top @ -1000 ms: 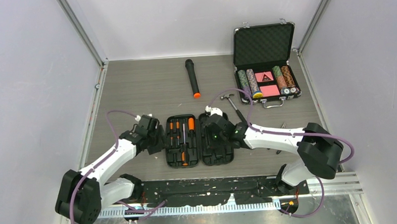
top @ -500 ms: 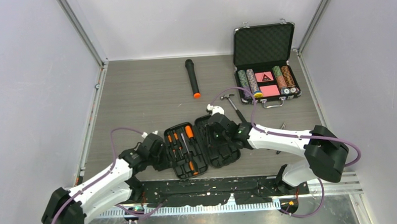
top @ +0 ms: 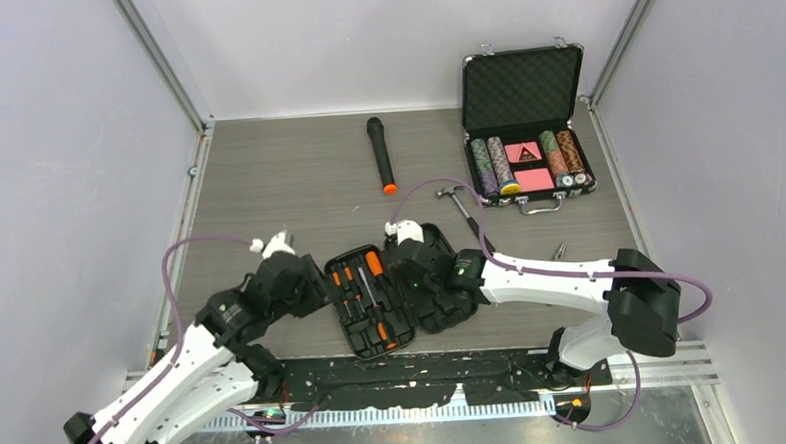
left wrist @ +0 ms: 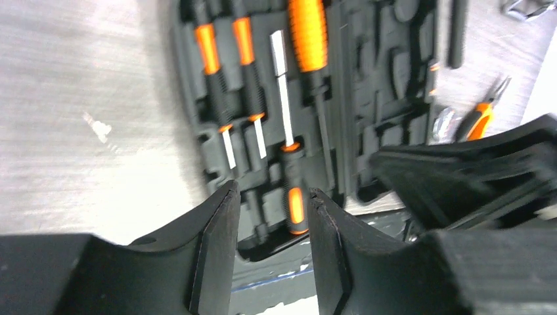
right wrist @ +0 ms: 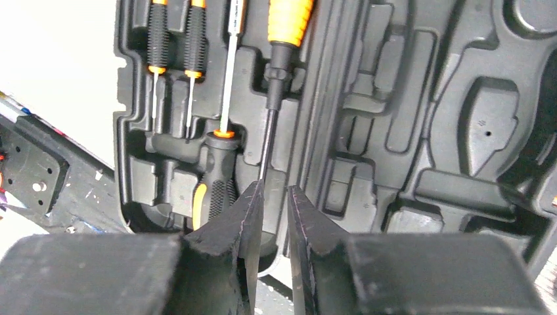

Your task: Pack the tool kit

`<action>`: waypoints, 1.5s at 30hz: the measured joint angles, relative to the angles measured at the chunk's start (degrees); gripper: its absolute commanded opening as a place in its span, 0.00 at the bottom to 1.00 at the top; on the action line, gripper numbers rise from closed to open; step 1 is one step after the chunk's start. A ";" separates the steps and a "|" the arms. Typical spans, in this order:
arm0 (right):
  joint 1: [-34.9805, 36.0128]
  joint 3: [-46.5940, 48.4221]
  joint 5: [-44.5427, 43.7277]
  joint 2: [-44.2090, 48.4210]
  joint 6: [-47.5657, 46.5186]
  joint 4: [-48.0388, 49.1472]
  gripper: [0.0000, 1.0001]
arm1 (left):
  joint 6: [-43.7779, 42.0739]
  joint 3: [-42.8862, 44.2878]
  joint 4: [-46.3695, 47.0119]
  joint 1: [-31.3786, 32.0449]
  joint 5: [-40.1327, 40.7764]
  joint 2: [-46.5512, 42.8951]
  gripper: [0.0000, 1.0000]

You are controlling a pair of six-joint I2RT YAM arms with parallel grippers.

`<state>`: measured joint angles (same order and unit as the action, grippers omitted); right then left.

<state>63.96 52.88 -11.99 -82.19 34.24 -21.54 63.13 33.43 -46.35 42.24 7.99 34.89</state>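
The tool kit (top: 354, 331) lies open and skewed near the front edge. Its left half holds several orange-black screwdrivers (top: 370, 283). Its right half (right wrist: 420, 131) shows bare moulded slots. My left gripper (top: 307, 286) is open and empty, well above the kit's left edge; in the left wrist view (left wrist: 272, 191) the screwdrivers (left wrist: 307, 33) lie beyond its fingers. My right gripper (top: 424, 281) sits over the kit's middle. In the right wrist view (right wrist: 274, 189) its fingers (right wrist: 253, 216) are nearly closed astride the hinge ridge. The hammer (top: 460, 207) and pliers (top: 558, 250) lie on the table to the right.
A black microphone with an orange end (top: 381, 154) lies at the back centre. An open metal-edged case of poker chips (top: 525, 126) stands at the back right. A black perforated strip (top: 405, 367) runs along the front edge. Grey walls close in both sides.
The kit has turned counter-clockwise and slid a little nearer. My left gripper pulled back and then rose off the kit's left edge. My right gripper stayed over the kit.
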 measured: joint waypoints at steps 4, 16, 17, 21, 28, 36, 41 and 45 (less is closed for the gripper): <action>0.98 1.07 -0.11 -1.14 -0.28 -0.11 0.24 | -4.07 9.73 3.02 -0.44 0.87 11.72 0.40; 1.75 1.09 0.94 -4.42 0.72 0.15 0.24 | -12.90 16.11 13.09 -9.79 -3.87 37.97 0.41; 1.86 1.09 0.90 -4.94 0.85 0.00 0.24 | -13.51 16.57 13.40 -10.47 -4.24 38.97 0.41; 2.10 1.64 0.57 -7.96 1.64 -1.14 0.24 | -14.86 17.16 14.97 -11.63 -4.68 40.15 0.41; 2.84 3.89 0.46 -9.94 2.21 -2.23 0.26 | -15.41 15.23 19.04 -11.61 -5.53 41.16 0.41; 3.54 4.13 -0.22 -9.16 2.75 -4.44 0.27 | -15.37 12.61 20.28 -11.61 -6.69 43.50 0.40; 4.13 4.13 -0.11 -9.03 3.30 -5.35 0.27 | -15.34 11.80 21.73 -11.61 -7.15 43.60 0.40; 4.33 4.20 0.24 -9.05 3.54 -5.66 0.26 | -15.30 10.95 22.58 -11.61 -7.21 43.89 0.40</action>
<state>68.29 57.08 -11.75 -91.24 37.78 -27.20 47.83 44.38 -23.77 30.63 0.78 78.78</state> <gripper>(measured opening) 0.265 0.401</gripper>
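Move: The handles at the far end of the case's left half are where the left hand is heading. From that hand, the two small screwdrivers' handles lie about 13 cm ahead and 1 cm right, the long screwdriver's orange handle some 16 cm ahead and 7 cm right, and the nut driver's grip about 2 cm ahead and 8 cm right, all roughly 9 cm below. From the right hand, the long screwdriver's lower shaft is about 1 cm ahead, 2 cm left and 6 cm below. The left hand swings up by about 4 cm and forward along the case's left half, then sinks over the handles at its far end, finishing some 11 cm farther out, about 6 cm lower and a little to the right, with its left side rolled up roughly 10 degrees and its fingers still part open. Meanwhile the right hand, fingers nearly shut and empty, sinks about 4 cm towards the long screwdriver's lower shaft near the hinge, then eases back by the end to about 3 cm nearer its base, tilting slightly; whether either hand touches can't be seen. ##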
